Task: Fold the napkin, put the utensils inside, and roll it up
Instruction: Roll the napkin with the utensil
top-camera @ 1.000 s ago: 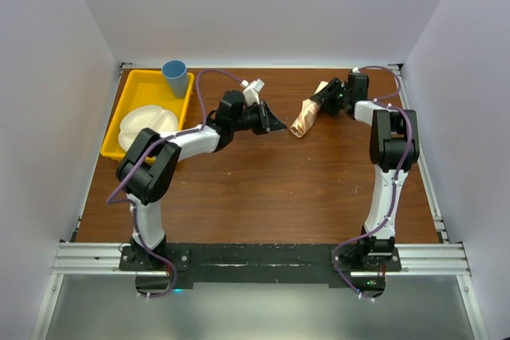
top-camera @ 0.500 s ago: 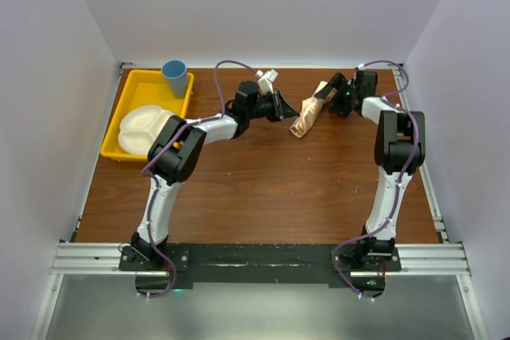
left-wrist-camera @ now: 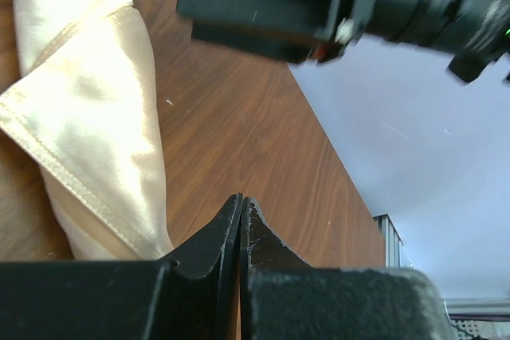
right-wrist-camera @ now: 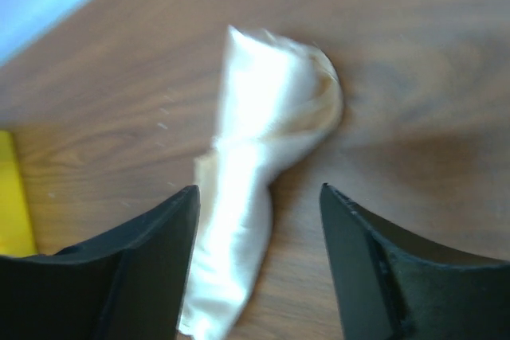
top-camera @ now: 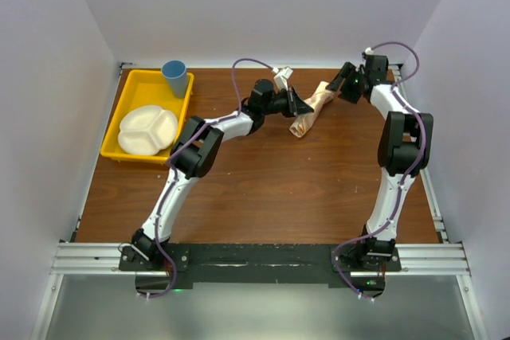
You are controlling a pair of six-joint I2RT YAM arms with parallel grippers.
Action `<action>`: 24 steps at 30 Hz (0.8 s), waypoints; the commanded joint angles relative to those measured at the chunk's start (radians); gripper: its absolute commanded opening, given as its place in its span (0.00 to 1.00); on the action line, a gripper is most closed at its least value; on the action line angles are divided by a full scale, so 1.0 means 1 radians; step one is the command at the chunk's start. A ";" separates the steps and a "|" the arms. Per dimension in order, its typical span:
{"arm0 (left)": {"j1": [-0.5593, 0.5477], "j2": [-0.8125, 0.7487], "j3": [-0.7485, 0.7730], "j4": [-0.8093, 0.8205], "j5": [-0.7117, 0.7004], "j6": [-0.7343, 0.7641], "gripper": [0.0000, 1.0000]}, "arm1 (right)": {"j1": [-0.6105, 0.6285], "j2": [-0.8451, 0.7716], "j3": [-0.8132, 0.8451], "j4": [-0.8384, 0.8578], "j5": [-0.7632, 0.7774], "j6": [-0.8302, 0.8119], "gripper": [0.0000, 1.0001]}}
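Note:
The napkin (top-camera: 306, 122) lies as a rolled peach bundle at the back of the table, slanting from upper right to lower left. My left gripper (top-camera: 303, 107) is shut with nothing between its fingers. Its tips hover over the roll. In the left wrist view the napkin (left-wrist-camera: 88, 117) lies left of the closed tips (left-wrist-camera: 241, 201). My right gripper (top-camera: 339, 84) is open just beyond the roll's far end. In the right wrist view the napkin (right-wrist-camera: 255, 157) lies on the wood ahead of the spread gripper (right-wrist-camera: 258, 189). The utensils are hidden.
A yellow tray (top-camera: 132, 87) at the back left holds a white divided plate (top-camera: 147, 129), and a blue cup (top-camera: 174, 76) stands at its far corner. White walls close in the table at the back and on both sides.
My left arm has stretched further right, up to the rolled napkin. My right gripper has let go of the roll's far end, opened and drawn back toward the rear right corner.

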 commanded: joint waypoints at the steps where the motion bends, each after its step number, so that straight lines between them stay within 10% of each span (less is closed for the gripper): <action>1: -0.016 0.030 0.073 0.015 0.022 -0.003 0.04 | 0.022 0.028 0.108 0.012 -0.074 -0.031 0.59; 11: -0.019 0.066 0.094 -0.032 0.031 0.009 0.04 | 0.062 0.179 0.188 0.137 -0.267 0.030 0.30; 24: -0.013 0.090 0.185 -0.129 0.011 -0.018 0.04 | 0.047 0.219 0.148 0.179 -0.303 0.042 0.22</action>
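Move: The rolled napkin's middle lies about 8 cm left and 1 cm back of the right hand, some 7 cm below it; its far end is some 6 cm ahead and 4 cm left of that hand, also 7 cm below. From the left hand, the napkin's middle lies roughly 4 cm ahead, 2 cm to the right and 7 cm down, and its near end about 4 cm back and 3 cm left, at the same level. Arc the right gripper leftward about 7 cm and slightly forward, first lifting some 3 cm, then dropping onto the far half of the napkin roll; turn it some 15 degrees counter-clockwise and narrow its open fingers until they pinch the cloth. Meanwhile lower the shut left gripper about 3 cm over the near half and hold it there. ##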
